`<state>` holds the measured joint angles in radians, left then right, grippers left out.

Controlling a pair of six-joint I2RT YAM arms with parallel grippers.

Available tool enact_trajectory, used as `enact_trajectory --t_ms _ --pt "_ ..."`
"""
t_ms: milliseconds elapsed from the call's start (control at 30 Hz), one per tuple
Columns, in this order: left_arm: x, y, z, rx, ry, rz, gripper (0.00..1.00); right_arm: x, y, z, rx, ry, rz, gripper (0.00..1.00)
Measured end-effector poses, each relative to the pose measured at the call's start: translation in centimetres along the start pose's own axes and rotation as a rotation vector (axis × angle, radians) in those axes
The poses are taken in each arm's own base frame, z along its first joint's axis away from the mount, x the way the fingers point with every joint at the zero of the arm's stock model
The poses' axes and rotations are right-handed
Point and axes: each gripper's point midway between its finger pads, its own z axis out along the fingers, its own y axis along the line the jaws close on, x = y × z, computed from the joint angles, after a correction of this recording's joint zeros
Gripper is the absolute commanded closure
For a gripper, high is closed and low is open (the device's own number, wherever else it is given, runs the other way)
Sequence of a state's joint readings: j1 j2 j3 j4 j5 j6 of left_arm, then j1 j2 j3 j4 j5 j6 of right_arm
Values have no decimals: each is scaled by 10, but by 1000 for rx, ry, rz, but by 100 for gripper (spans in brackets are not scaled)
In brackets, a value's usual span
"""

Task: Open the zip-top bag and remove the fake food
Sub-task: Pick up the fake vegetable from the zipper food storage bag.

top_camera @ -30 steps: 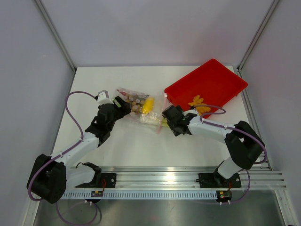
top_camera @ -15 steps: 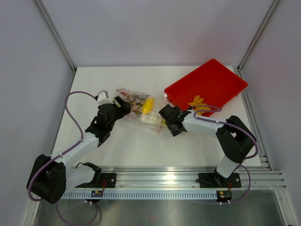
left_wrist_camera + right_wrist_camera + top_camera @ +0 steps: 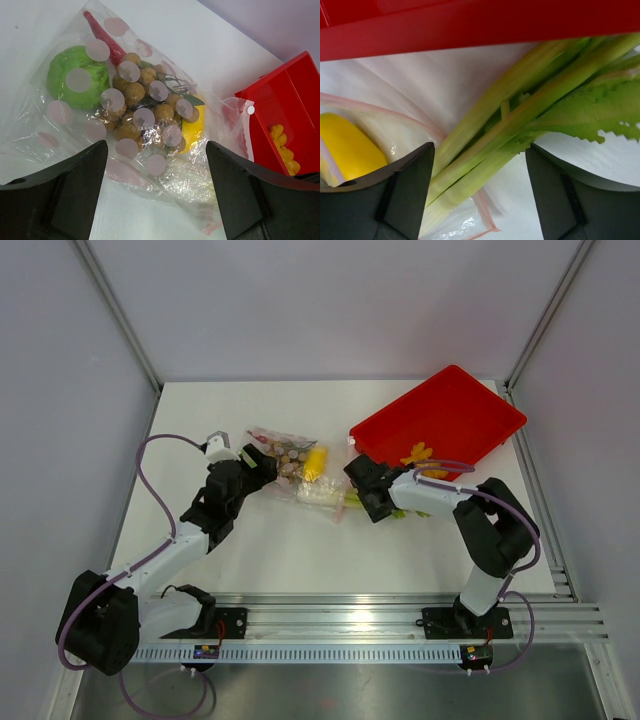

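Note:
The zip-top bag (image 3: 297,476) lies crumpled on the white table, its pink-red zip strip (image 3: 102,34) at the right side in the left wrist view. Inside it I see fake food: a green round fruit (image 3: 77,80), tan balls (image 3: 140,111) and a yellow piece (image 3: 196,129). My left gripper (image 3: 156,196) is open at the bag's near edge, well above the plastic. A green celery stalk (image 3: 520,125) sticks out of the bag's mouth. My right gripper (image 3: 480,195) is open, with one finger on each side of the stalk.
A red tray (image 3: 470,410) sits tilted at the back right, with orange-yellow pieces (image 3: 421,456) in its near corner. Its red wall (image 3: 470,25) runs just beyond the celery. The enclosure's grey walls close in the table on the left, back and right.
My right gripper has moved down toward the table, and the arm's elbow has folded in. The left arm and the bag have not moved.

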<state>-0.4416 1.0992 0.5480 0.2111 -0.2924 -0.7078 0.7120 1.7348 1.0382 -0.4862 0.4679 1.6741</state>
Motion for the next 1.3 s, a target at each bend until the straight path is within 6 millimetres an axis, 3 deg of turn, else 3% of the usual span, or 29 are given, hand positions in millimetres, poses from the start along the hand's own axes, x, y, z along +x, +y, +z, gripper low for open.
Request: enact_trajectory --t_ms 167,200,233,333,567,600,867,1000,1300 --pt "0 0 0 -1 0 0 17 -2 -5 9 34 7 -25 45" --pt "0 0 0 -1 0 0 17 -2 -6 10 37 9 -31 52" --pt "0 0 0 -1 0 0 17 -3 -6 10 39 9 -37 67" --pt "0 0 0 0 -1 0 17 -3 -7 10 39 13 -53 85" --pt "0 0 0 -1 -1 0 16 2 -5 9 24 39 -97 95" --pt "0 1 0 -3 -1 1 15 3 -4 8 19 41 -106 100" --pt "19 22 17 -70 66 -9 15 17 4 1 -34 74 -157 100" --pt "18 37 23 -101 80 -67 15 16 10 -5 -82 81 -152 100" --pt "21 40 16 -139 101 -187 15 19 24 -15 -176 89 -180 100"
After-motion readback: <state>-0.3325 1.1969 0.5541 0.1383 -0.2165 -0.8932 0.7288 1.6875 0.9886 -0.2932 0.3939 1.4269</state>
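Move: The celery, the vegetable being pulled from the bag, lies crosswise under the right hand's open fingers, its middle straight below by about 2 cm. From that hand the yellow squash sits some 8 cm ahead and 11 cm left, and the red tray's middle about 15 cm ahead and 15 cm right. From the left hand the bag's middle is roughly 3 cm ahead, 6 cm right and 14 cm below; the celery is about 20 cm right, 5 cm back and equally low. Sinking about 1 cm, the right hand shuts its open fingers on the celery stalks and pinches them. Keeping hold, it carries them some 4 cm left, towards the bag, then also up 2 to 3 cm, turning counter-clockwise. Late on, the open left hand drops about 4 cm over the bag, drifting left and tipping its fingers down. ##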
